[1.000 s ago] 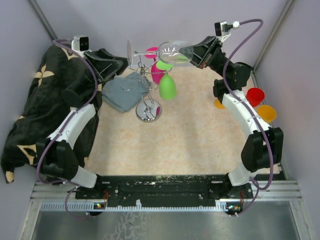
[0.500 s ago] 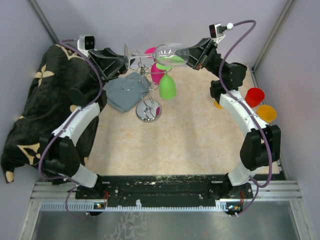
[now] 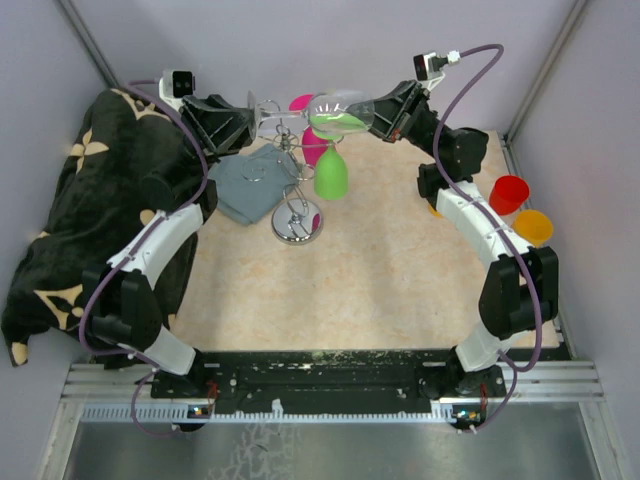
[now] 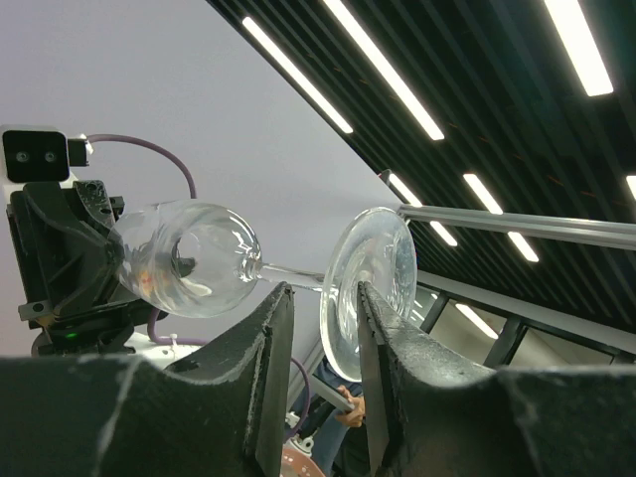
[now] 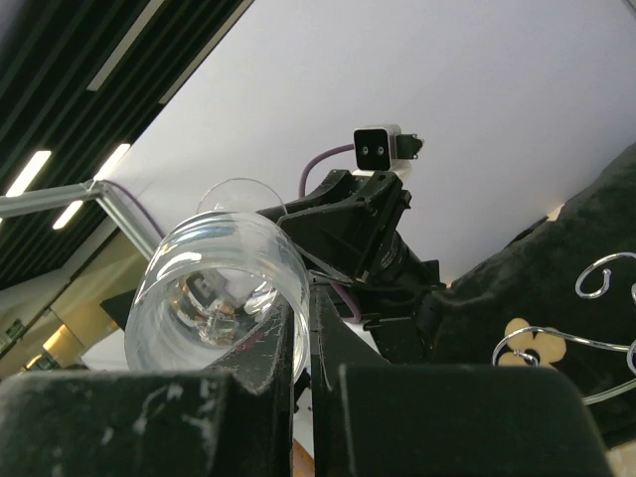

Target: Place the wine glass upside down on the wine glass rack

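The clear wine glass (image 3: 340,110) lies on its side in the air above the wine glass rack (image 3: 296,222), a silver wire stand with curled loops. My right gripper (image 3: 380,110) is shut on the bowl's rim; the right wrist view shows the glass wall (image 5: 214,308) pinched between the fingers of that gripper (image 5: 306,298). My left gripper (image 3: 250,115) straddles the round foot. In the left wrist view the foot (image 4: 370,288) stands between the fingers of the left gripper (image 4: 325,298), close to the right one, with a gap on the left.
A green glass (image 3: 333,175) and a pink one (image 3: 312,142) hang upside down on the rack. A grey cloth (image 3: 250,185) lies beside its base, and a black blanket (image 3: 80,220) covers the left side. A red cup (image 3: 510,192) and an orange cup (image 3: 533,226) stand at the right.
The right arm carried the glass slightly leftward and down. The left gripper came in over the foot and its jaws narrowed around it.
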Motion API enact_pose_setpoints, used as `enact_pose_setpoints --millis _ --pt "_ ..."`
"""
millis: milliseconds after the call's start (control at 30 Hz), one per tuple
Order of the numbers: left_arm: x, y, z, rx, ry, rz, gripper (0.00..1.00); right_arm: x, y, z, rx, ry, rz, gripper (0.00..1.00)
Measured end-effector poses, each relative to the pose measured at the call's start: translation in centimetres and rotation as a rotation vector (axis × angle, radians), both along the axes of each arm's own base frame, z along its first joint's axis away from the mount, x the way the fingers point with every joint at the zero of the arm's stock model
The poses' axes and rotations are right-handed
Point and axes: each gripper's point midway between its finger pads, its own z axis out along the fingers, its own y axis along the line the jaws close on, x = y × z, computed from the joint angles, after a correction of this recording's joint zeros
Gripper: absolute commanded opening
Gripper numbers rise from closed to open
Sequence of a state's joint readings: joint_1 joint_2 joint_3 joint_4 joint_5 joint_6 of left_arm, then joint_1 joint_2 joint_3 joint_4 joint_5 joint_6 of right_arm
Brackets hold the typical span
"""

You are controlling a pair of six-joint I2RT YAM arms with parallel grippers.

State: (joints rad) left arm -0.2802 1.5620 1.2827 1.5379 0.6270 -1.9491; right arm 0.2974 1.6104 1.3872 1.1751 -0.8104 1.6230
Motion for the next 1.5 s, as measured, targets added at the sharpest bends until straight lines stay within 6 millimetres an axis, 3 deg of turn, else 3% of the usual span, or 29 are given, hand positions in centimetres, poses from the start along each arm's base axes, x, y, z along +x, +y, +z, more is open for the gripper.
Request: enact_pose_setpoints --millis 200,333,567,700,967,1300,1500 --pt "-0.1 0.0 0.0 -0.002 0.005 -0.007 0.22 0.0 0.1 -0.1 -0.002 0.0 0.0 0.0" --pt "-0.1 0.1 0.2 -0.009 0.012 -0.015 0.0 0.2 0.2 -0.2 -0.005 0.009 -0.002 0.0" --pt "-0.6 0.0 0.4 -0.015 0.022 -0.045 0.0 0.8 0.3 -0.7 -0.005 0.025 -0.003 0.0" --pt "-0.7 0.0 0.5 -0.014 0.017 -0.047 0.0 0.7 0.3 -0.6 -0.002 0.021 -0.003 0.24" --pt "-1.8 -0.3 1.1 0.013 -0.037 -0.056 0.0 0.6 0.5 -0.6 -0.002 0.019 0.001 0.39" --pt "-2.9 0.3 1.9 0.03 -0.09 -0.037 0.0 1.4 0.1 -1.6 -0.006 0.044 -0.02 0.41" --pt "-2.4 1.3 2.4 0.031 -0.113 0.014 0.0 2.0 -0.5 -2.6 -0.017 0.051 -0.043 0.41"
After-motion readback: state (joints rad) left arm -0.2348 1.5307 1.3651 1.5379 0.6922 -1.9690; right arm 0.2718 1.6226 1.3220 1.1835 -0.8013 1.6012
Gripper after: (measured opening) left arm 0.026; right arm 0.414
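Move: The clear wine glass lies level in the air, its rim still pinched by the right hand. Its foot stands between the open left fingers, centred about 1 cm ahead, 1 cm right and 2 cm above the left hand point; from the right hand it is some 19 cm left, 1 cm ahead, 2 cm up. The rack top is about 9 cm ahead, 5 cm right and 15 cm below the left hand; the hung green glass about 10 ahead, 14 right, 32 below. Left fingers pinch the foot, draw it back and up about 3 cm; right fingers release the rim, sink forward. ##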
